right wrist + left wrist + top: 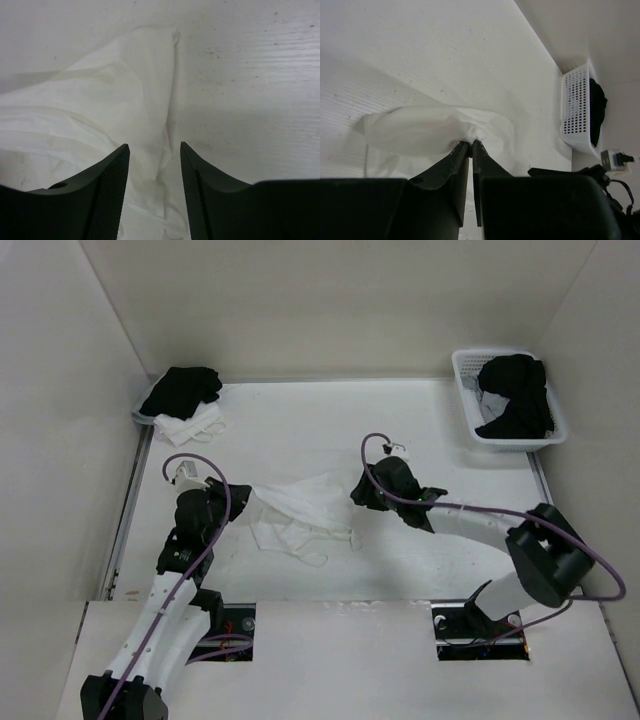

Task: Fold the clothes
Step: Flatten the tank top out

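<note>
The clothes (300, 508), a thin white camisole, lie crumpled at the table's middle between my two arms, with loop straps trailing toward the near edge. My left gripper (243, 498) is at the garment's left edge; in the left wrist view it (471, 143) is shut on a pinch of the white fabric (435, 132). My right gripper (352, 492) is at the garment's right edge. In the right wrist view it (154, 146) stands open, its fingers (116, 170) straddling a ridge of the fabric (100, 110) without closing on it.
A white basket (470, 370) holding black garments sits at the back right. At the back left a black garment (182, 390) is piled over a white one (190, 426). White walls enclose the table on three sides.
</note>
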You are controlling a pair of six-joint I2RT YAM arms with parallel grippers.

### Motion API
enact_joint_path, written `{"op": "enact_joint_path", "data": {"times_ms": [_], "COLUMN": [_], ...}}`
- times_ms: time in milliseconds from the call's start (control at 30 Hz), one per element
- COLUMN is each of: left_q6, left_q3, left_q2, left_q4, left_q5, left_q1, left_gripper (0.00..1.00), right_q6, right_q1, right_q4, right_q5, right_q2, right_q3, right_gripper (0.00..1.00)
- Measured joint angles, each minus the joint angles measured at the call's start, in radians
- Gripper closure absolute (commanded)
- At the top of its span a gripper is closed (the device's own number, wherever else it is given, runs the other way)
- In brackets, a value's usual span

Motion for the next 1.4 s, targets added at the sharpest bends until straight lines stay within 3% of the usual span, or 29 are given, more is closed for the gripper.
{"op": "enact_joint_path", "data": {"times_ms": [133,367,700,967,1200,1400], "left_q6": [0.005,0.008,0.010,0.011,0.011,0.010], "left_q3": [-0.003,-0.003,-0.010,-0.010,-0.010,-0.008], "left_q2": [0.000,0.004,0.006,0.006,0.006,0.006], "left_q4": [0.001,0.002,0.006,0.008,0.008,0.008], "left_q5": [0.008,0.012,0.013,0.013,0.014,0.014], "left_q1": [-0.005,-0.008,-0.008,-0.008,-0.008,-0.008], "left_gripper": [0.94,0.94,0.94,0.94,0.94,0.94], "right_q6": [0.001,0.016,0.041,0.049,0.053,0.051], "right_q1": [0.008,0.087,0.161,0.167,0.174,0.196], "right_q4": [0.016,-0.010,-0.085,-0.111,-0.120,-0.167], "right_q5": [-0.026,0.017,0.037,0.045,0.067,0.164], "right_q2": [0.092,0.028,0.033,0.069,0.084,-0.037], "right_q3": [0.031,0.029,0.027,0.027,0.027,0.004], "right_gripper": [0.54,0.49,0.58,0.67,0.88,0.94]}}
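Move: Some 5 cm back from the open right hand, 3 cm to its left and 5 cm below lies the stretch of the tank top's right edge it is going for. The far right corner of the tank top is about 7 cm ahead and 4 cm left of that hand, the strap loop roughly 11 cm back and 9 cm left, both also on the table. From the left hand, the right edge is about 24 cm right, 5 cm back and 11 cm lower. Drawing back about 5 cm along the tank top's right edge and edging left, the half-open right hand dips, lifts again, then sinks to the cloth some 4 cm below its starting height. Its fingers shut there, pinching the edge, and it starts up again by a centimetre or two. The left hand stays put, keeping its corner pinched and raised. ##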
